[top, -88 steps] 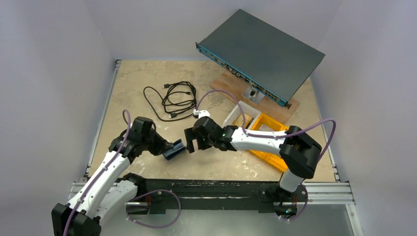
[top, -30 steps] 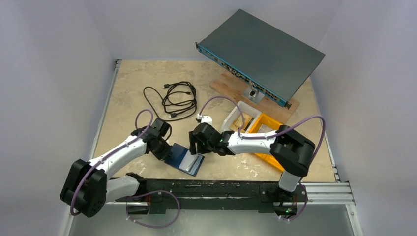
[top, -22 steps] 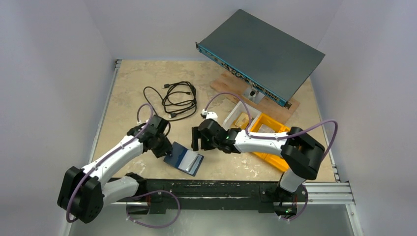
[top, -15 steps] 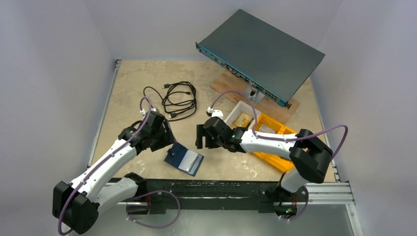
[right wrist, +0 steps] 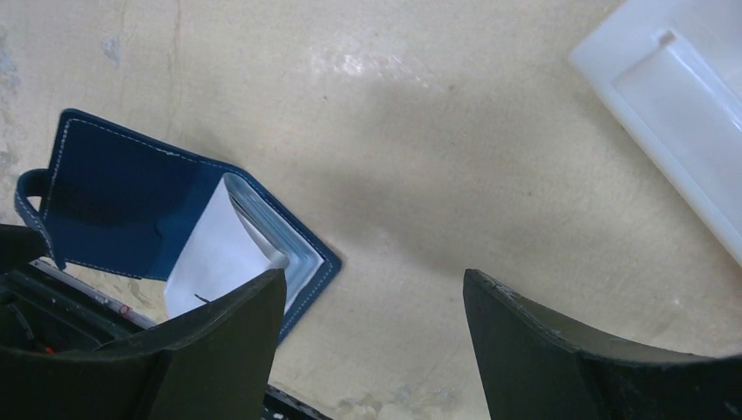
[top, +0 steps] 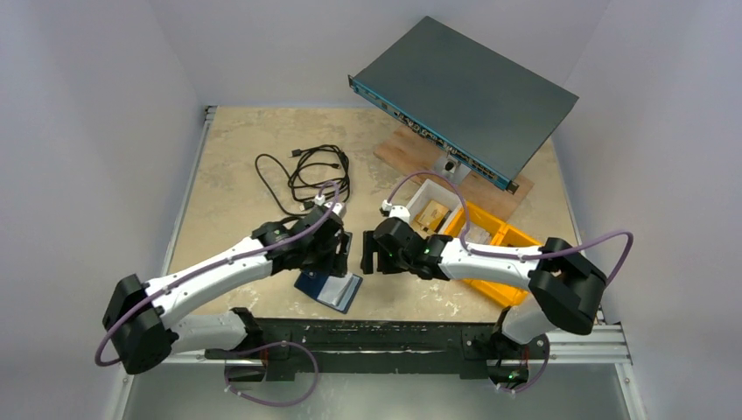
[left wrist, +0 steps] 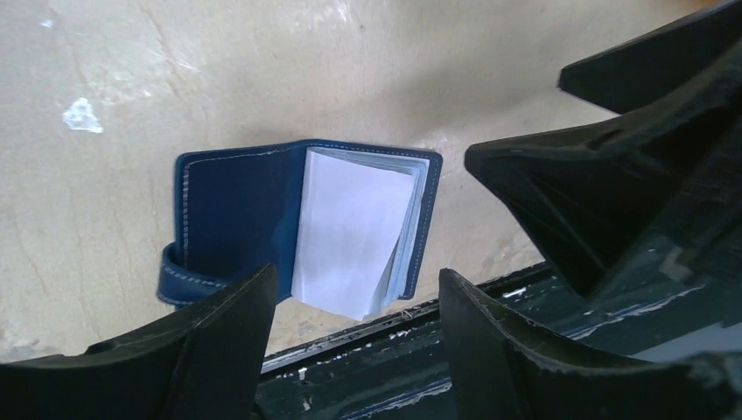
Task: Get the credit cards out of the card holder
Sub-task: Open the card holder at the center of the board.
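The card holder point(top: 328, 290) lies open and flat on the table by the front edge, dark navy with a snap tab at its left. Pale sleeves point(left wrist: 350, 234) fan up from its right half. I cannot make out any credit cards among them. My left gripper point(top: 338, 254) hovers just above the holder, open and empty. In the left wrist view the card holder point(left wrist: 236, 214) lies between and beyond the left gripper point(left wrist: 357, 276). My right gripper point(top: 368, 255) hangs open and empty just right of the left one. In the right wrist view the card holder point(right wrist: 114, 206) lies left of the right gripper point(right wrist: 374, 276).
A coiled black cable point(top: 311, 178) lies at the back left. A grey network switch point(top: 464, 92) leans on a wooden board point(top: 418, 157) at the back right. A white bin point(top: 429, 208) and yellow bins point(top: 490, 254) stand behind the right arm. A black rail point(top: 385, 332) runs along the front edge.
My left gripper has let go of the card holder's left edge, opened, and swung right to above the holder. The right gripper has drawn back a little to the right. The holder stays open.
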Available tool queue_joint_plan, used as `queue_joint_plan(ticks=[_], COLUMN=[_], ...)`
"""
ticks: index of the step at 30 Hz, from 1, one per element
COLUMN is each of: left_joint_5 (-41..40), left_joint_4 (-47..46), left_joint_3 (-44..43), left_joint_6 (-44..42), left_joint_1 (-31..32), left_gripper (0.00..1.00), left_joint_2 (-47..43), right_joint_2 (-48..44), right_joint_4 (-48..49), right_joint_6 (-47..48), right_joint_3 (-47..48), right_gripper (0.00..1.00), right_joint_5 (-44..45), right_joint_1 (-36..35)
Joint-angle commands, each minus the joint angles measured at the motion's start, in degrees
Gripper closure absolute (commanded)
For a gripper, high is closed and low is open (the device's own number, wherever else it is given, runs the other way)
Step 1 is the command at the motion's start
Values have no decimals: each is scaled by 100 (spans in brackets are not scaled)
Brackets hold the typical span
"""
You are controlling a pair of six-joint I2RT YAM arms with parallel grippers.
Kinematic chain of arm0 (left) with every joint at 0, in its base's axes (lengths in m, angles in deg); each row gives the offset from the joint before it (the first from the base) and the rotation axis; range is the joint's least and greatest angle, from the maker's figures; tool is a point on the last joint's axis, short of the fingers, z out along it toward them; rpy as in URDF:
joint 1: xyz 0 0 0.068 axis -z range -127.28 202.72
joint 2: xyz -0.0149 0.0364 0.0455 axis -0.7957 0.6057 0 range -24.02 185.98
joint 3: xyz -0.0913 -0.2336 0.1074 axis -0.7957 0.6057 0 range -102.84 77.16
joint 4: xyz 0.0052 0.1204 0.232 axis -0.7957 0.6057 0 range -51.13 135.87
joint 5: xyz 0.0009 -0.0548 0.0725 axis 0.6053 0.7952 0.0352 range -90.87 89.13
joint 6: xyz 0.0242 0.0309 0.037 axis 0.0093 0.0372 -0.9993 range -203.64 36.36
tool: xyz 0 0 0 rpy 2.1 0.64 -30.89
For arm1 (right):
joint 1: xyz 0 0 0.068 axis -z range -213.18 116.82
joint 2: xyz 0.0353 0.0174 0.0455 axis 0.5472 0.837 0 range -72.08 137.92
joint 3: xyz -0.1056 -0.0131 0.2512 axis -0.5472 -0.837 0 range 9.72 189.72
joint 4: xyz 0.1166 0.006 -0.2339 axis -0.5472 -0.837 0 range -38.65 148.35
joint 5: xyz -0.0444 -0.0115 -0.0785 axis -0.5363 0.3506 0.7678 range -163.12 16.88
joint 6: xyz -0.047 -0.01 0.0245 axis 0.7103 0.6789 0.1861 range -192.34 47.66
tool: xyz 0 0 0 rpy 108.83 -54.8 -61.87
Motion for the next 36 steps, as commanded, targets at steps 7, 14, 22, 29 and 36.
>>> queue_joint_plan(ticks=[7, 14, 22, 29, 36], left_joint_5=[-332, -389, -359, -366, 290], left_joint_4=[-472, -573, -725, -693, -1089], left_joint_3=[-62, 51, 213, 164, 102], left_joint_6=[-24, 64, 213, 518, 1293], left_joint_1=[555, 688, 697, 694, 364], left_gripper=[32, 34, 50, 86, 100], left_joint_2=[1190, 1687, 1988, 1933, 1578], right_joint_2=[-588, -888, -955, -826, -578], right_joint_4=[75, 160, 153, 299, 279], right_joint_6=[-208, -86, 34, 33, 146], right_joint_3=[-420, -665, -826, -833, -513], right_gripper=[27, 28, 28, 28, 29], right_joint_5=[26, -206, -391, -559, -437], right_joint_1=[34, 39, 38, 39, 32])
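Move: The white sheet lying on the open card holder's right-hand page is almost straight below the left hand: about 9 cm down, 2 cm back and 1 cm to its right. The middle of the open card holder lies about 2 cm left and 1 cm back, some 10 cm below. The white tray stands roughly 25 cm to the right and 20 cm farther out. From the right hand, the sheet is some 9 cm left, 3 cm back and 4 cm below. The left hand, fingers open, sinks nearly 9 cm onto the card holder's right-hand page, easing about 2 cm back and 2 cm right with the wrist tilting some 15 degrees, and near the bottom of the descent its fingers shut and pinch the white sheet around its middle. Beside it the empty right hand, still open and staying low, draws about 3 cm back and 2 cm right, touching nothing. ##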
